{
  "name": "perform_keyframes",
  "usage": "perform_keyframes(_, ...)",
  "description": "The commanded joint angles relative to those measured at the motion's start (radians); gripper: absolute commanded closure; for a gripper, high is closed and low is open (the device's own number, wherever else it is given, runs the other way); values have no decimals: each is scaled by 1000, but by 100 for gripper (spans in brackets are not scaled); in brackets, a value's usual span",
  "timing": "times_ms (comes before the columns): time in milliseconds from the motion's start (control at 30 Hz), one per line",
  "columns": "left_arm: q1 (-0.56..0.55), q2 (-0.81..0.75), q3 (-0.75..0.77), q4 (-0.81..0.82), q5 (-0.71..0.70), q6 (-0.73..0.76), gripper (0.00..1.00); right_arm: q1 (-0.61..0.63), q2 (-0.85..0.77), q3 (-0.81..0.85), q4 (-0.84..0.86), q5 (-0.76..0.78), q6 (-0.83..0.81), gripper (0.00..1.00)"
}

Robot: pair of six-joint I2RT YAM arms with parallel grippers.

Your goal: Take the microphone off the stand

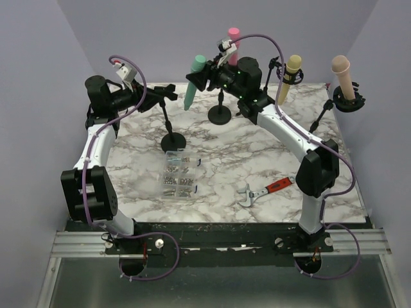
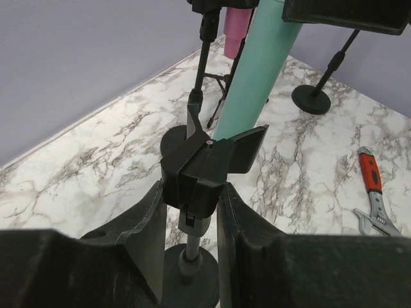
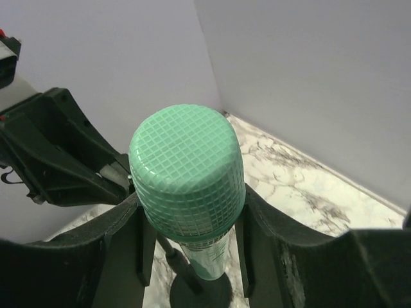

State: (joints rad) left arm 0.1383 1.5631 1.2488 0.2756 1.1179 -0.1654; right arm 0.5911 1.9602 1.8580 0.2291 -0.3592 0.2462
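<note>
A teal microphone (image 1: 192,83) with a mesh head (image 3: 186,170) hangs tilted at the back of the table. My right gripper (image 1: 199,76) (image 3: 189,205) is shut on it just under the head. My left gripper (image 1: 167,94) (image 2: 191,192) is shut on the black clip (image 2: 199,170) atop a black stand (image 1: 173,140), whose pole and round base (image 2: 189,276) show below. The teal body (image 2: 257,70) rises just behind the clip's open cradle. I cannot tell whether its lower end touches the clip.
Three other stands at the back hold a pink microphone (image 1: 233,35), a yellow one (image 1: 292,69) and a beige one (image 1: 341,72). A clear box of screws (image 1: 178,174) and a red-handled wrench (image 1: 266,190) lie on the marble top (image 1: 225,147).
</note>
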Motion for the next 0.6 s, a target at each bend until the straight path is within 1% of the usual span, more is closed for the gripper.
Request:
perform_keyframes(0,-14,-36,9,-62,-42,27,84,4,-122,-96,-31,64,-5,99)
perform_keyframes(67,-15,-36,10,-52,-48,4,59,5,-168,-163,-54,93,-14,99)
perform_keyframes(100,-15,-37,10,-46,-49,-6,48,4,-195,-196,-62,106,-22,99)
perform_keyframes(133,-16,-39,11,-39,-49,-11,42,4,-219,-241,-68,115,-29,99)
perform_keyframes(167,-17,-41,9,-32,-47,-19,34,4,-247,-279,-72,123,-36,99)
perform_keyframes(200,-19,-46,8,-24,-46,-25,24,4,-268,-317,-79,130,-38,99)
perform_keyframes(233,-22,-51,7,-17,-47,-33,10,4,-291,-344,-90,141,-39,99)
perform_keyframes(267,-21,-55,6,-13,-49,-38,2,4,-307,-370,-104,152,-39,99)
perform_keyframes(433,-25,-92,14,-27,-66,-49,1,4,-357,-437,-190,257,4,99)
perform_keyframes(567,-26,-138,38,-64,-93,-55,1,4,-383,-478,-227,266,40,99)
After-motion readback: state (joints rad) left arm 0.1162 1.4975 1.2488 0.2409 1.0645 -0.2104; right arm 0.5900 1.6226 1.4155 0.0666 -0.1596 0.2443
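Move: Between the left fingers sits the black clamp head of the stand, about 2 cm ahead of the hand point, 2 cm to its right and level. The right hand already holds the freed mint microphone by its upper end, its middle some 5 cm below and 2 cm left, or roughly 13 cm right and 2 cm ahead of the left hand. From the right hand, the clamp head lies about 12 cm left, 3 cm back and 6 cm below; the pink microphone some 11 cm right, 8 cm ahead and 4 cm below. Carrying the mint microphone off to the right, down and back, away from the clamp, the right hand travels about 11 cm, keeps its grip, tips downward and swings clockwise, each by a bit over 10 degrees. The left fingers open wide and let go of the clamp head, then that hand lifts some 2 cm and eases back slightly. ##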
